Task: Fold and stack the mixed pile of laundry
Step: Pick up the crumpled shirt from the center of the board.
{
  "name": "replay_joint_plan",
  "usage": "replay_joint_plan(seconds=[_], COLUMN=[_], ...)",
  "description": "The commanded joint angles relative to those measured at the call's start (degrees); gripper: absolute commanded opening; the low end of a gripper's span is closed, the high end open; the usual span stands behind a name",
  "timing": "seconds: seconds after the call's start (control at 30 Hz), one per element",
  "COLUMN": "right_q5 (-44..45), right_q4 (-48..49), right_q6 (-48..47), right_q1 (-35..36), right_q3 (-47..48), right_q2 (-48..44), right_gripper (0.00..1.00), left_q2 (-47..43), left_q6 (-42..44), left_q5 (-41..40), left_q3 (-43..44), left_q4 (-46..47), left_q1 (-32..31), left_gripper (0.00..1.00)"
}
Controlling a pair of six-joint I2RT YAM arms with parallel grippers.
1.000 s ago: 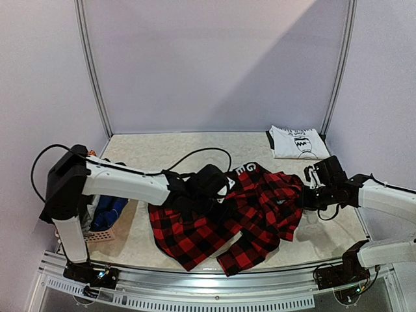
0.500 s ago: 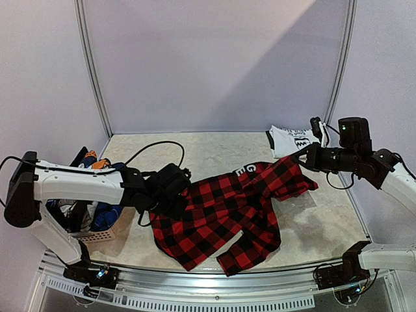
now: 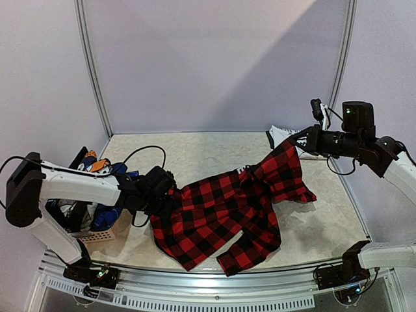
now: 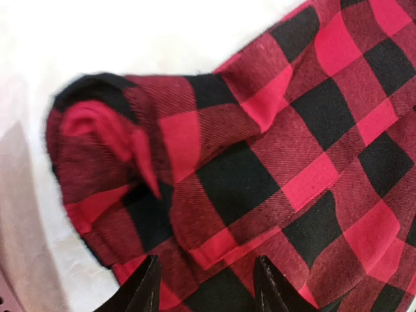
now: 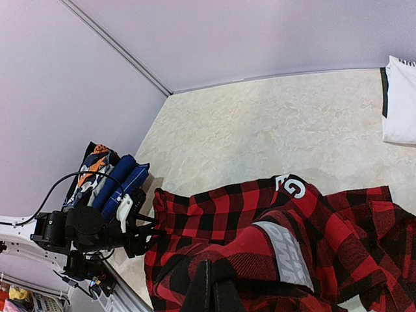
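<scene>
The red-black plaid shirt (image 3: 221, 214) lies spread over the table's middle, with its white lettering (image 5: 292, 187) showing near the raised part. My right gripper (image 3: 300, 139) is shut on a corner of the shirt (image 5: 260, 253) and holds it off the table at the back right. My left gripper (image 3: 161, 195) is low at the shirt's left edge. In the left wrist view it (image 4: 207, 289) stands open, and its dark fingertips (image 4: 146, 286) straddle a folded hem of the shirt (image 4: 260, 169). A folded white printed T-shirt (image 3: 283, 134) lies at the back right, partly hidden by the right gripper.
A small pinkish woven basket (image 3: 103, 235) sits at the table's left edge, filled with blue plaid, navy and orange-patterned garments (image 3: 104, 170). The left arm's black cable (image 3: 140, 153) loops above the table. Walls close in the back and both sides.
My right gripper has lifted the shirt's corner up and towards the back right, stretching the cloth. My left gripper has drawn back leftwards to the shirt's left edge.
</scene>
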Motion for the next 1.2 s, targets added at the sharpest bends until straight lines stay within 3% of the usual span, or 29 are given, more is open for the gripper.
replay_joint_plan(seconds=[0.0, 0.47, 0.63, 0.8, 1.0, 1.17], right_q5=[-0.3, 1.39, 1.41, 1.6, 3.28, 5.11], right_q4=[0.68, -0.3, -0.47, -0.5, -1.21, -2.91], right_q6=[-0.13, -1.53, -1.79, -2.14, -2.39, -3.09], right_q1=[-0.21, -0.18, -0.14, -0.14, -0.15, -0.19], right_q3=[1.37, 3.29, 4.23, 4.76, 5.75, 7.32], right_q2=[0.3, 1.57, 2.4, 3.15, 3.56, 3.05], right_gripper=[0.0, 0.0, 0.0, 0.0, 0.0, 0.0], left_q2=[3.44, 7.13, 6.8, 5.84, 5.16, 2.56], left_q6=[0.33, -1.75, -2.28, -2.03, -1.22, -0.26], left_q5=[3.18, 1.02, 2.21, 3.06, 3.39, 3.41], left_q3=[0.77, 0.57, -0.2, -1.17, -1.72, -1.36], left_q4=[4.43, 4.11, 5.06, 5.92, 6.74, 5.85], left_q1=[0.91, 1.48, 1.4, 1.39, 1.39, 0.86], left_gripper=[0.48, 0.47, 0.42, 0.2, 0.01, 0.0])
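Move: The left end of the crumpled red-and-black shirt lies right under the left hand's half-open fingers, about 3 cm down and 1 cm to the right; the laundry basket stands roughly 22 cm to that hand's left, level with it in reach. From the right hand, which already holds the shirt's other side high up, that left end is some 38 cm left, 2 cm back and 29 cm below, and the folded white shirt is about 22 cm ahead, 9 cm right and 31 cm below. The shirt's raised fold at its left end is pinched by the left hand, which sinks about 3 cm onto it, drifting barely 1 cm right, and then stays there while its fingers close fully on the plaid cloth. The right hand keeps its shut grip on the lifted side, nearly still at first, then easing about 1.5 cm forward and slightly up. ##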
